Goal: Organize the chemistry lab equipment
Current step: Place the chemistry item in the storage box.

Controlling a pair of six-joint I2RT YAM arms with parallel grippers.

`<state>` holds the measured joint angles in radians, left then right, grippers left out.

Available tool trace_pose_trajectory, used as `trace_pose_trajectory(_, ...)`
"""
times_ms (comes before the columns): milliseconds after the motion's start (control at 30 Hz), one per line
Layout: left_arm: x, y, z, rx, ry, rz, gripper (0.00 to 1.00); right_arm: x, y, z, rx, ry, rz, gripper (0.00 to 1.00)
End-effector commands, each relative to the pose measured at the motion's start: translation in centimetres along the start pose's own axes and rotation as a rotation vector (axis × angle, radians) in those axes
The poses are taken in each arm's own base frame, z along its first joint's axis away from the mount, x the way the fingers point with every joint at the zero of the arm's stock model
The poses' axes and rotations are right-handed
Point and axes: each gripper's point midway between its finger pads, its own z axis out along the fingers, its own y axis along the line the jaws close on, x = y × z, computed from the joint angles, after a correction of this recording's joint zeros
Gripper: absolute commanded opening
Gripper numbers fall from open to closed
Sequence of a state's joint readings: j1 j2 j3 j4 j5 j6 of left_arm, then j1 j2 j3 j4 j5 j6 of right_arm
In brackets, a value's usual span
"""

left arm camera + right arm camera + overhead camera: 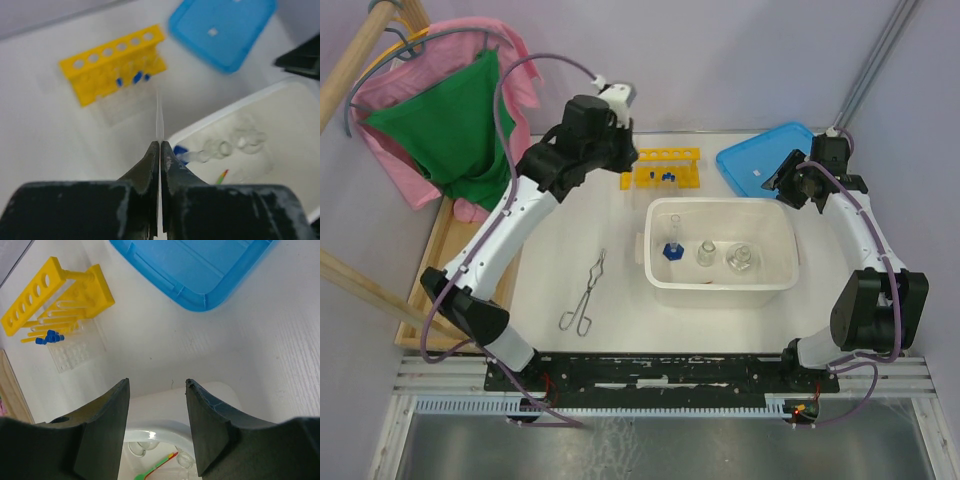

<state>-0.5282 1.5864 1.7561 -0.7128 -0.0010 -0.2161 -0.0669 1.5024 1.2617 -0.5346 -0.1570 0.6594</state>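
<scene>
My left gripper [160,145] is shut on a thin clear rod [160,117] that sticks out past its tips, held above the table between the yellow test-tube rack [114,62] and the white tub [280,95]. The rack [667,168] stands at the back centre with blue-capped tubes [667,176] at its foot. Small glass flasks [707,253] and a tube on a blue base [672,245] sit inside the tub [720,292]. Metal tongs [585,295] lie on the table to the tub's left. My right gripper [156,382] hangs open and holds nothing, over the tub's far right corner.
A flat blue lid [760,160] lies at the back right, beside the right gripper [785,180]. A green-to-red stick [155,469] lies in the tub. A wooden frame with pink and green cloth [450,130] stands at the left edge.
</scene>
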Motion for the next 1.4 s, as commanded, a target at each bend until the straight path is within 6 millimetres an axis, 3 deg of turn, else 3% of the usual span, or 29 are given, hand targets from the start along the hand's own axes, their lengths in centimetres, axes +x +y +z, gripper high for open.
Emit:
trace_pose_trajectory(0, -3.4, -9.8, -1.7, 0.166, -0.074, 0.279, 0.03, -1.4, 1.5, -0.8, -0.046, -0.047, -0.015, 0.57)
trace_pose_trajectory(133, 0.2, -16.6, -0.8, 0.269, 0.021, 0.526, 0.03, -1.3, 1.4, -0.9, -0.047, -0.047, -0.013, 0.57)
trace_pose_trajectory(200, 2.9, -18.4, -0.2, 0.319, 0.068, 0.591, 0.03, -1.2, 1.4, -0.8, -0.049, -0.044, -0.013, 0.57)
trace_pose_trajectory(333, 8.3, -20.0, 1.2, 0.326, 0.19, 0.74, 0.03, -1.0, 1.3, -0.8, -0.049, -0.041, -0.014, 0.57)
trace_pose_trajectory(533, 15.1, -19.2, 3.6, 0.281, 0.36, 0.884, 0.03, -0.7, 1.3, -0.6, -0.053, -0.032, -0.013, 0.57)
trace_pose_trajectory(833, 22.5, -17.7, 6.4, 0.318, 0.54, 0.954, 0.03, -0.4, 1.0, -0.9, -0.048, -0.034, -0.017, 0.57)
trace_pose_trajectory(1367, 28.1, -17.6, 7.7, 0.371, 0.668, 0.946, 0.03, -0.1, 0.8, -0.9, -0.045, -0.027, -0.017, 0.57)
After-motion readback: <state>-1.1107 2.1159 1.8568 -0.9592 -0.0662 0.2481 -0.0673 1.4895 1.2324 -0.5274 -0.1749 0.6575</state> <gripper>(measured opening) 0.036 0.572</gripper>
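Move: The storage box, where the thin glass rod already held in the left fingers is taken, has its middle about 20 cm to the left hand's right, 12 cm back and 25 cm below. Inside it the blue-footed cylinder stands 10 cm right and 8 back, the flask 25 right and 10 back. The yellow rack is 10 cm ahead and 8 right, the tongs 17 back and 11 left, both far below. From the right hand, the box lies 13 cm left, 11 back, 11 below. Swinging right and back with the glass rod still pinched, the left hand first rises about 9 cm, then sinks some 30 cm into the storage box, slowing as it nears the floor. On the way the wrist turns clockwise and tips until the fingers point almost straight down; they stay shut on the rod. ##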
